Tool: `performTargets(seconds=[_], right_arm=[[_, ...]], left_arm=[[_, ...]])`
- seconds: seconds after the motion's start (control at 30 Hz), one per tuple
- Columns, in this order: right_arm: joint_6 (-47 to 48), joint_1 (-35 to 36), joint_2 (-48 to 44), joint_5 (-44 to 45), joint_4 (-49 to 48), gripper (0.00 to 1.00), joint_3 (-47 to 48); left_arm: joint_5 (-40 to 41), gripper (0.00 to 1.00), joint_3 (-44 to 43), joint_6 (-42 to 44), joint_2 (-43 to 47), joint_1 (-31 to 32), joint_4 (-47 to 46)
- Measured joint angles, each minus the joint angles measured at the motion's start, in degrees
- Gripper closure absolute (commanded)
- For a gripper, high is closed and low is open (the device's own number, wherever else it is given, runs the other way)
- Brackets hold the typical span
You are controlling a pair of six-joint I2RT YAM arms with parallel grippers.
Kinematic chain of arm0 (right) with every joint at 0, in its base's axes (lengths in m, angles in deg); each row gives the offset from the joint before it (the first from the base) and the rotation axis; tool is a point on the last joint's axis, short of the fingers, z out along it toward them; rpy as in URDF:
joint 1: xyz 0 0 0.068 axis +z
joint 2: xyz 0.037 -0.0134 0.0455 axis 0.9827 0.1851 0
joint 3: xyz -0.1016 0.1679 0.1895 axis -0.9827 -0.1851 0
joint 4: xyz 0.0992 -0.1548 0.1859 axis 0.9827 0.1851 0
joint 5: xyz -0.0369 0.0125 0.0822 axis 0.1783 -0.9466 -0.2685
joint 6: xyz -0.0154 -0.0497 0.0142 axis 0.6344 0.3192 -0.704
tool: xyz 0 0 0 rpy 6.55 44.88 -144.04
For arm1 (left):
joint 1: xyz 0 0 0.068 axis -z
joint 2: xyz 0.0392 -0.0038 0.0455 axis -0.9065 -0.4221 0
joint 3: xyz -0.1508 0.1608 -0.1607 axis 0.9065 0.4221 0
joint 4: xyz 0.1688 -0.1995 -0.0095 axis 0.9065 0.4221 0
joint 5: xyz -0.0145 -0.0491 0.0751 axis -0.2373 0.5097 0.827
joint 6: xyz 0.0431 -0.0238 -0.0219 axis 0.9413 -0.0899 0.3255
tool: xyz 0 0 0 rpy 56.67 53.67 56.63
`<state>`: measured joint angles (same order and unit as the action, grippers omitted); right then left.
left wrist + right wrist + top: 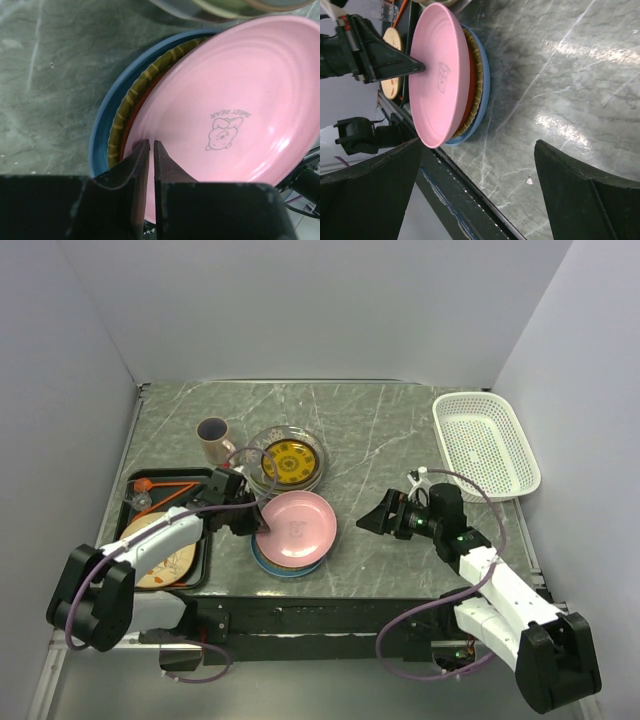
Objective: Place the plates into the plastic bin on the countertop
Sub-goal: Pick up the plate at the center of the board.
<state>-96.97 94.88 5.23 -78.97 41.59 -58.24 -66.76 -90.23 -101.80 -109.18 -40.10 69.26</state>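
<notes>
A pink plate with a small bear drawing tops a stack near the front edge of the countertop. My left gripper is shut on its left rim. In the left wrist view the jaws pinch that rim, and the pink plate tilts up off a yellow-green plate and a blue plate. The right wrist view shows the pink plate raised on the gripped side. My right gripper stands open to the right of the stack, holding nothing. The white plastic bin sits empty at the back right.
A second stack with a clear glass plate and a yellow-patterned plate lies behind the pink one, with a beige mug to its left. A black tray on the left holds a beige plate. Walls close in on both sides.
</notes>
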Motion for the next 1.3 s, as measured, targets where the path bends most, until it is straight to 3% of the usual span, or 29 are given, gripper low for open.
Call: performTargets(seconds=[0.47, 0.9, 1.3], right_arm=[[-2.43, 4.2, 3.19, 0.11, -3.5, 0.0, -0.44], [-5.25, 10.54, 9.57, 1.81, -6.86, 0.08, 0.94], [-7.04, 13.75, 15.98, 3.98, -9.66, 0.26, 4.68]], left_arm=[[-0.13, 0.87, 0.55, -1.66, -3.87, 2.95, -5.03], [0.07, 0.87, 0.55, -1.75, -4.31, 3.82, -5.88], [0.42, 0.87, 0.55, -1.77, -4.31, 4.44, -5.86]])
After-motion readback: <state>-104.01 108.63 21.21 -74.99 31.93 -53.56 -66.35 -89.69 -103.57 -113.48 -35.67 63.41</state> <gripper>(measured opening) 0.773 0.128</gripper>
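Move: The pink plate on top of the near stack has its middle about 7 cm to the right of the left hand, level with it fore and aft and 1 cm lower. From the right hand its middle is roughly 17 cm left, 2 cm back and 6 cm down. The yellow plate on the glass stack lies some 17 cm ahead and 6 cm right of the left hand, the mug about 21 cm ahead and 12 cm left. With nearly shut fingertips still on the left part of the pink plate, just inside its rim, the left hand pushes it about 2.5 cm to the right and sinks about 1 cm, most of this early, then all but holds there. The right hand comes about 6 cm left towards the plate's right rim, sinking slightly and swinging a little back before easing forward again, turns some 5 to 10 degrees counter-clockwise, and its wide-open fingers begin to narrow near the end, with no contact to be seen yet. ##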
